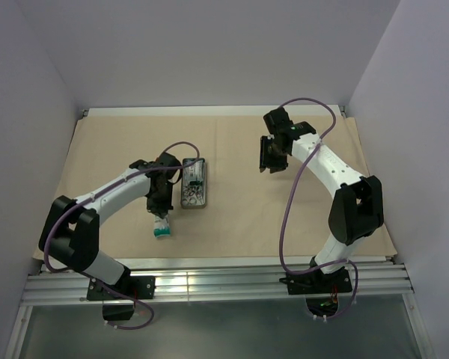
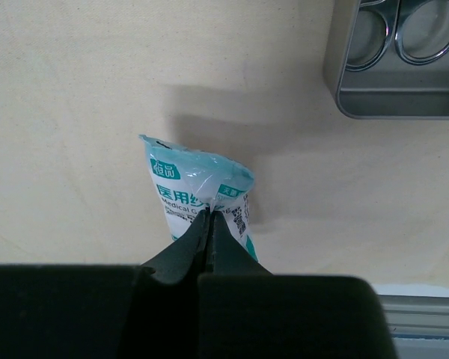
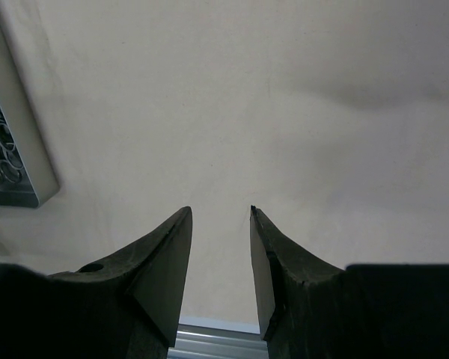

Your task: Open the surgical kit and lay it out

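Note:
The tan wrap (image 1: 284,209) lies spread flat over the table. On it stands the small grey metal tray (image 1: 194,183) with silver ring-handled instruments (image 2: 415,30) inside. My left gripper (image 2: 209,212) is shut on a teal-white packet (image 2: 198,187), pinching it partway along; the packet (image 1: 162,228) hangs just left of and nearer than the tray. My right gripper (image 3: 219,213) stands open over bare wrap to the right of the tray (image 3: 19,172), nothing between its fingers. In the top view it (image 1: 269,166) hovers at the middle right.
White walls close in the table on the left, back and right. An aluminium rail (image 1: 224,283) runs along the near edge, past the wrap's front border.

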Action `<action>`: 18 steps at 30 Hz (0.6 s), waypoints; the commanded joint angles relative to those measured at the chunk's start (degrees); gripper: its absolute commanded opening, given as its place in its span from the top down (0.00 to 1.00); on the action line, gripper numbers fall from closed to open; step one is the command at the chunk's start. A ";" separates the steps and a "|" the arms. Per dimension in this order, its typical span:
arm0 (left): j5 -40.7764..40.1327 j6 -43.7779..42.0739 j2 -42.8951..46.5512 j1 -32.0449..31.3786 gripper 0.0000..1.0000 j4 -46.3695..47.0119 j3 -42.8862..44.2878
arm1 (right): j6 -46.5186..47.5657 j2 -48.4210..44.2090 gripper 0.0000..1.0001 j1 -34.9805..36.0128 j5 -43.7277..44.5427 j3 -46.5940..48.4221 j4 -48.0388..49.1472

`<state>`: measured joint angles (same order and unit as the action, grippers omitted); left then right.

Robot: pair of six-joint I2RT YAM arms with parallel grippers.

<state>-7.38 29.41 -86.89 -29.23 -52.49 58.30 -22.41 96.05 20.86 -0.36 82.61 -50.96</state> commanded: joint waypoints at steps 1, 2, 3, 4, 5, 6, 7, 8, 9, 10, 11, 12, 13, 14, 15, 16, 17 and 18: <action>0.08 -0.67 -0.47 -0.56 1.00 1.25 0.23 | 0.62 0.19 0.55 0.41 1.24 1.77 -0.02; 0.26 -0.93 -1.08 -0.65 1.00 1.34 0.32 | 0.62 0.10 0.55 0.41 1.15 1.51 0.33; 0.69 -1.11 -1.35 -1.08 1.00 1.77 0.23 | 0.53 -0.07 0.55 0.49 1.06 1.07 0.42; 0.70 -1.19 -1.61 -1.35 1.00 1.78 0.23 | 0.70 -0.16 0.55 0.41 1.06 0.98 0.51; 0.17 -1.37 -2.05 -1.79 1.00 1.78 0.49 | 0.71 -0.07 0.55 0.41 1.32 1.06 0.42; -0.18 -1.37 -2.23 -2.57 0.99 1.69 0.58 | 0.97 0.01 0.55 0.41 1.50 1.41 0.16; -0.27 -1.20 -2.32 -2.84 0.99 1.51 0.58 | 1.06 0.28 0.55 0.41 1.68 1.68 -0.02; -0.10 -1.02 -2.66 -3.11 0.99 1.51 0.41 | 1.23 0.45 0.55 0.32 2.11 2.11 -0.37; 0.08 -0.93 -2.76 -3.11 0.97 1.51 0.32 | 1.41 0.45 0.55 0.41 2.21 2.38 -0.54; 0.08 -0.76 -2.93 -3.20 0.96 1.43 0.32 | 1.50 0.45 0.55 0.41 2.29 2.56 -0.63; -0.79 -0.50 -3.54 -3.37 0.87 1.16 0.58 | 1.58 0.54 0.55 0.41 2.21 3.08 -0.81; -1.23 -0.32 -3.72 -3.46 0.84 0.90 0.93 | 1.67 0.45 0.55 0.32 2.21 3.26 -0.90; -1.41 -0.49 -3.81 -3.37 0.82 0.11 1.37 | 1.76 0.45 0.55 0.41 2.12 3.35 -0.98; -1.93 -0.49 -3.98 -3.37 0.78 -0.50 2.77 | 1.76 0.19 0.55 0.32 2.12 3.44 -0.98; -2.20 -0.41 -3.99 -3.37 0.76 -1.12 3.74 | 1.85 0.10 0.55 0.32 2.12 3.44 -0.98; -2.46 -0.23 -3.81 -3.37 0.73 -1.91 4.79 | 1.85 0.10 0.55 0.41 2.21 3.35 -0.98; -2.73 -0.05 -3.46 -3.37 0.68 -3.57 7.33 | 1.93 -0.07 0.55 0.41 2.29 2.91 -0.90; -2.47 -0.05 -3.11 -3.37 0.68 -4.37 8.66 | 1.94 -0.25 0.55 0.41 2.38 2.74 -0.90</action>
<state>-8.14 29.32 -91.07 -32.45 -54.52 61.19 -21.30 96.47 20.86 0.75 83.18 -51.68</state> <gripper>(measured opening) 0.313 0.448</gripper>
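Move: The left hand already has the medical gauze packet pinched near its far end. The spot on the cloth where it is to lie is about 4 cm below, 1 cm right and 2 cm back. The metal tray's middle is some 10 cm ahead and 8 cm right, its scissor handles roughly 6 cm ahead and 8 cm right; the cloth's near edge runs about 12 cm straight back. From the right hand, that spot is around 29 cm left, 15 cm back and 12 cm down. The left fingers let go of the gauze packet beside the tray's near end: still pinching it, the hand first eases down about 1.5 cm and a centimetre right, drifting slightly back. Then the fingers open to roughly a third, and the hand lifts about 1 cm at the very end, its fingers still pointing down. ##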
